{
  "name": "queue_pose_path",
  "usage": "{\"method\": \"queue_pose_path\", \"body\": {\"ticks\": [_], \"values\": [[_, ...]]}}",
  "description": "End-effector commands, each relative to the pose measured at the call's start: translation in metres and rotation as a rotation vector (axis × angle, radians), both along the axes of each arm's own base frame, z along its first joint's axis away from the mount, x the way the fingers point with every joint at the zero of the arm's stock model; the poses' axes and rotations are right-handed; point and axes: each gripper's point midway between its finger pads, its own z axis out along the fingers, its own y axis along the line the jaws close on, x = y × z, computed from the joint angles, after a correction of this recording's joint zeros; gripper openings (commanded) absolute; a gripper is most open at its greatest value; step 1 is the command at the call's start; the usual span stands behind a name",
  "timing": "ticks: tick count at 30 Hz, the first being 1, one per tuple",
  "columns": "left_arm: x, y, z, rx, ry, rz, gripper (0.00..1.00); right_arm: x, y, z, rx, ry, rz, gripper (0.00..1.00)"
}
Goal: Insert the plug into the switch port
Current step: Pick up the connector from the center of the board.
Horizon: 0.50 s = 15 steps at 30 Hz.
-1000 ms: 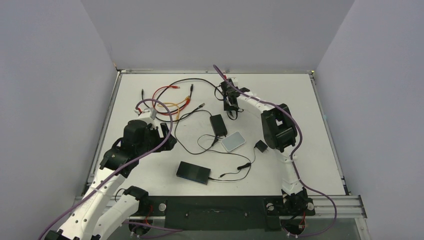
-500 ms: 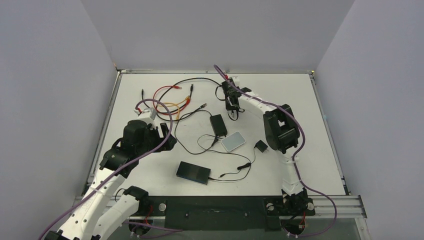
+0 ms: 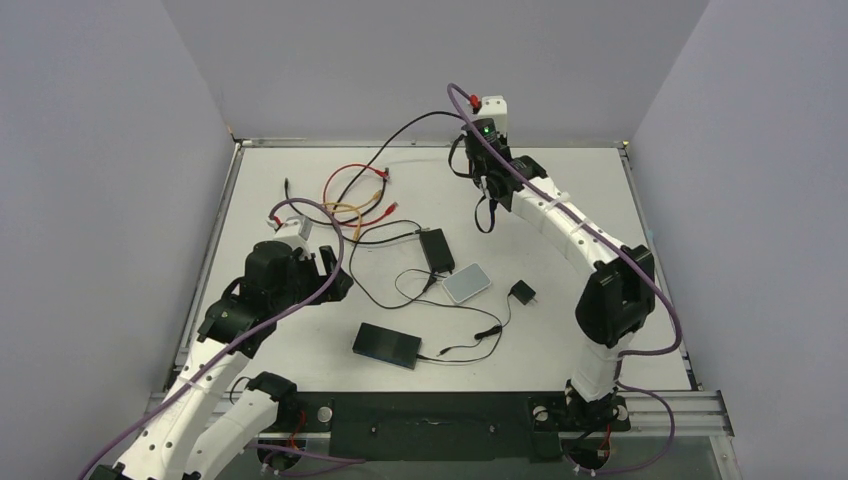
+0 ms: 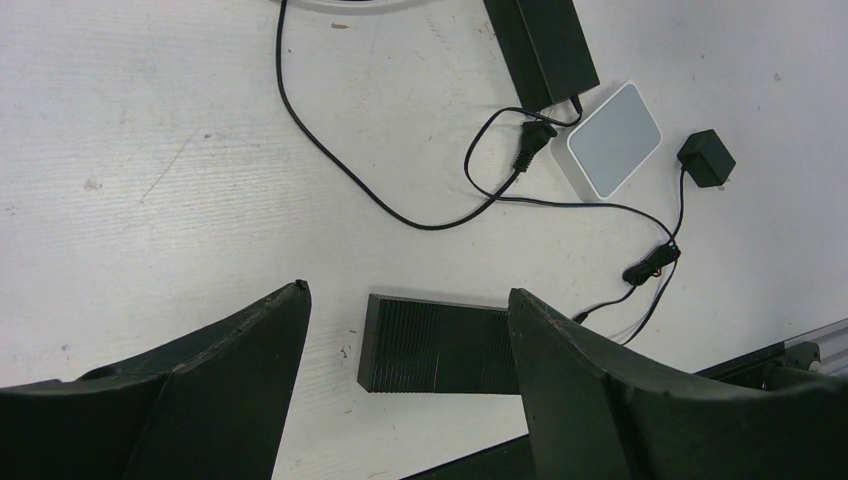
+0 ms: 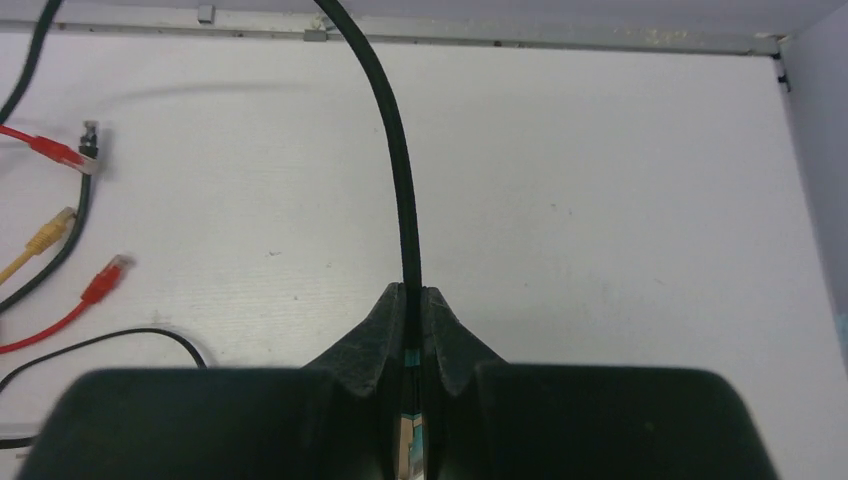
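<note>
My right gripper (image 3: 480, 180) is raised over the back of the table, shut on a black cable (image 5: 404, 180). Its fingertips pinch the cable, and the teal-and-clear plug (image 5: 413, 440) sits further back between the fingers. From the gripper the cable (image 3: 400, 135) arcs up and to the left, down to the table. The switch (image 3: 386, 345) is a flat black box lying near the front; its ports are too small to make out. My left gripper (image 3: 335, 282) hangs open left of the switch. In the left wrist view the switch (image 4: 440, 345) shows between and beyond the open gripper (image 4: 409, 290).
A black adapter brick (image 3: 437, 250), a light grey pad (image 3: 467, 284) and a small black wall adapter (image 3: 522, 293) lie mid-table, with thin black leads among them. Red and yellow patch cables (image 3: 355, 195) lie tangled at the back left. Walls close in the table on three sides.
My right gripper has shut on the black cable and risen from the table toward the back, pulling the cable up into an arc. The loose cables shifted slightly. The left arm stayed still.
</note>
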Motion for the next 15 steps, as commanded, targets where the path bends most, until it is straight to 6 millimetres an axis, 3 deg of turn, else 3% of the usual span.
{"method": "queue_pose_path", "body": {"ticks": [1, 6, 15], "values": [[0.005, 0.003, 0.014, -0.007, -0.056, 0.012, 0.7, -0.018, 0.007, 0.079, -0.044, -0.182, -0.004, 0.0], [0.004, 0.007, 0.019, -0.008, -0.079, 0.032, 0.71, -0.041, 0.008, 0.134, -0.126, -0.289, -0.025, 0.0], [0.002, 0.013, 0.029, -0.016, -0.124, 0.063, 0.7, -0.089, 0.015, 0.217, -0.124, -0.444, 0.007, 0.0]]}}
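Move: The black cable's connector is already pinched in the right hand; the switch it is meant for (the flat black box) lies about 31 cm back, 20 cm left and 20 cm below. Nearer on the table are the black adapter, some 6 cm back and 9 cm left, the white box, 15 cm back and 3 cm left, and a red plug, 8 cm ahead and 21 cm left. From the left hand the switch is roughly 5 cm back, 8 cm right and 17 cm below. The connector, still held in the right hand's shut fingers with its cable looping over and beyond them, keeps being lifted steeply: up about 13 cm, while the hand draws back some 6 cm and drifts left, clear of the board and the adapter. The wrist tips its fingers up by nearly 20 degrees and rolls slightly, left side dropping. ##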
